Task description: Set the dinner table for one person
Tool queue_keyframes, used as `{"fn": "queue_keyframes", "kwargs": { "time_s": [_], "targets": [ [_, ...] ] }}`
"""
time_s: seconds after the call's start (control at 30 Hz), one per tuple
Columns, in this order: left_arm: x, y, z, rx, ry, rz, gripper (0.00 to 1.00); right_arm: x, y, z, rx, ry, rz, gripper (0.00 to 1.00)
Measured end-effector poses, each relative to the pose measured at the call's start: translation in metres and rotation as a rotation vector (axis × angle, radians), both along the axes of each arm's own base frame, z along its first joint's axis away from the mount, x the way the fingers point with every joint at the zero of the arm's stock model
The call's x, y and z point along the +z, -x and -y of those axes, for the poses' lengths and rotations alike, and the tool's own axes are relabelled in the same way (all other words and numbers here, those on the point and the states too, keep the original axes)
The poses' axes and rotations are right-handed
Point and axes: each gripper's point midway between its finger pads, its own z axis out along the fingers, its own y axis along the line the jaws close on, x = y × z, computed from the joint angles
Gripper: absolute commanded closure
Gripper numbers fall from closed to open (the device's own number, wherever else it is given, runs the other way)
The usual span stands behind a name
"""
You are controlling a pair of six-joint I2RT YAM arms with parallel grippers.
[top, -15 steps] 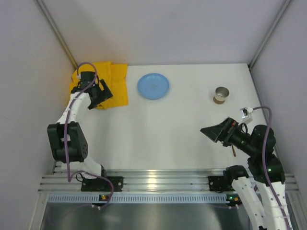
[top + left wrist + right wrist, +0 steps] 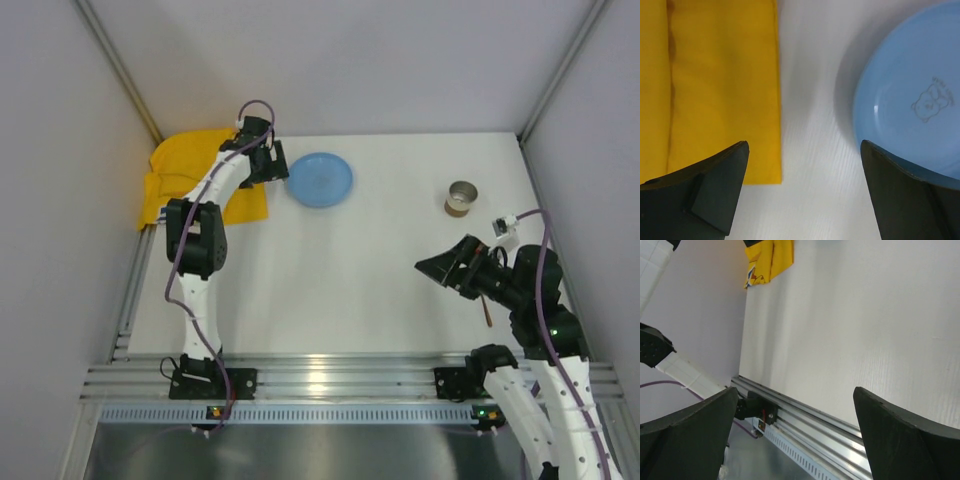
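The dinner table (image 2: 350, 270) is a wide white top. At its far left lies a yellow cloth mat (image 2: 195, 175), and a blue plate (image 2: 320, 180) sits just right of it. My left gripper (image 2: 272, 166) hangs open over the bare strip between mat and plate. In the left wrist view the mat (image 2: 720, 90) is on the left, the plate (image 2: 912, 100) on the right, and nothing lies between the left gripper's (image 2: 804, 146) fingers. My right gripper (image 2: 440, 268) is open and empty above the table's right half, and the right wrist view shows the right gripper (image 2: 795, 390) the same way.
A small metal cup (image 2: 461, 197) stands at the back right. A thin brown stick-like item (image 2: 487, 312) lies partly under the right arm. Grey walls close in the table on three sides. An aluminium rail (image 2: 805, 425) runs along the near edge.
The left arm has swung from above the yellow mat to the right and farther back, to the gap beside the plate. The right gripper has barely moved.
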Motion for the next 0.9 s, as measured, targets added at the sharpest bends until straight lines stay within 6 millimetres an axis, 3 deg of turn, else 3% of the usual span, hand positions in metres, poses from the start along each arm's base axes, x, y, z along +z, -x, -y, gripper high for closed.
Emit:
{"fn": "queue_keyframes", "kwargs": {
  "time_s": [0.07,0.17,0.33,0.4,0.53,0.63,0.67,0.7,0.9],
  "targets": [
    [-0.002,-0.020,0.009,0.010,-0.024,0.020,0.02,-0.003,-0.003,0.001,-0.010,0.006,-0.013,0.00],
    [-0.018,-0.029,0.006,0.044,-0.086,-0.007,0.03,-0.005,-0.007,0.003,-0.027,0.016,-0.022,0.00],
    [-0.055,-0.003,-0.026,0.106,-0.205,-0.136,0.07,-0.007,-0.010,0.007,-0.051,0.027,-0.023,0.00],
    [-0.060,0.001,-0.033,0.121,-0.216,-0.144,0.10,-0.008,-0.011,0.007,-0.055,0.029,-0.026,0.00],
    [-0.063,0.014,-0.046,0.147,-0.219,-0.167,0.30,-0.010,-0.013,0.007,-0.059,0.030,-0.039,0.00],
    [-0.066,0.018,-0.051,0.161,-0.196,-0.168,0.59,-0.010,-0.013,0.007,-0.058,0.029,-0.040,0.00],
    [-0.068,0.020,-0.053,0.167,-0.186,-0.172,0.81,-0.010,-0.012,0.007,-0.055,0.028,-0.040,0.00],
    [-0.069,0.022,-0.055,0.173,-0.177,-0.174,0.98,-0.010,-0.012,0.006,-0.052,0.026,-0.041,0.00],
    [-0.070,0.030,-0.063,0.173,-0.130,-0.180,1.00,-0.010,-0.009,0.000,-0.008,0.012,-0.052,0.00]
  ]
}}
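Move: The yellow napkin's near right-hand corner lies about 5 cm back and 2 cm left of the left gripper, some 8 cm below it. The napkin's middle is roughly 18 cm left and 4 cm ahead; the blue plate stands about 13 cm right and 5 cm ahead, both about as far down. From the right gripper, that corner is some 26 cm ahead, 41 cm left and 23 cm below. Bring the left gripper briefly forward about 2.5 cm, then reverse and sweep down, left and back over the napkin's right edge, ending some 7 cm lower and 6 cm farther left. Tip the open fingers about 10 degrees steeper, turning slightly counter-clockwise, and shut them while still drifting left and back, pinching the single edge strip near its near end. ##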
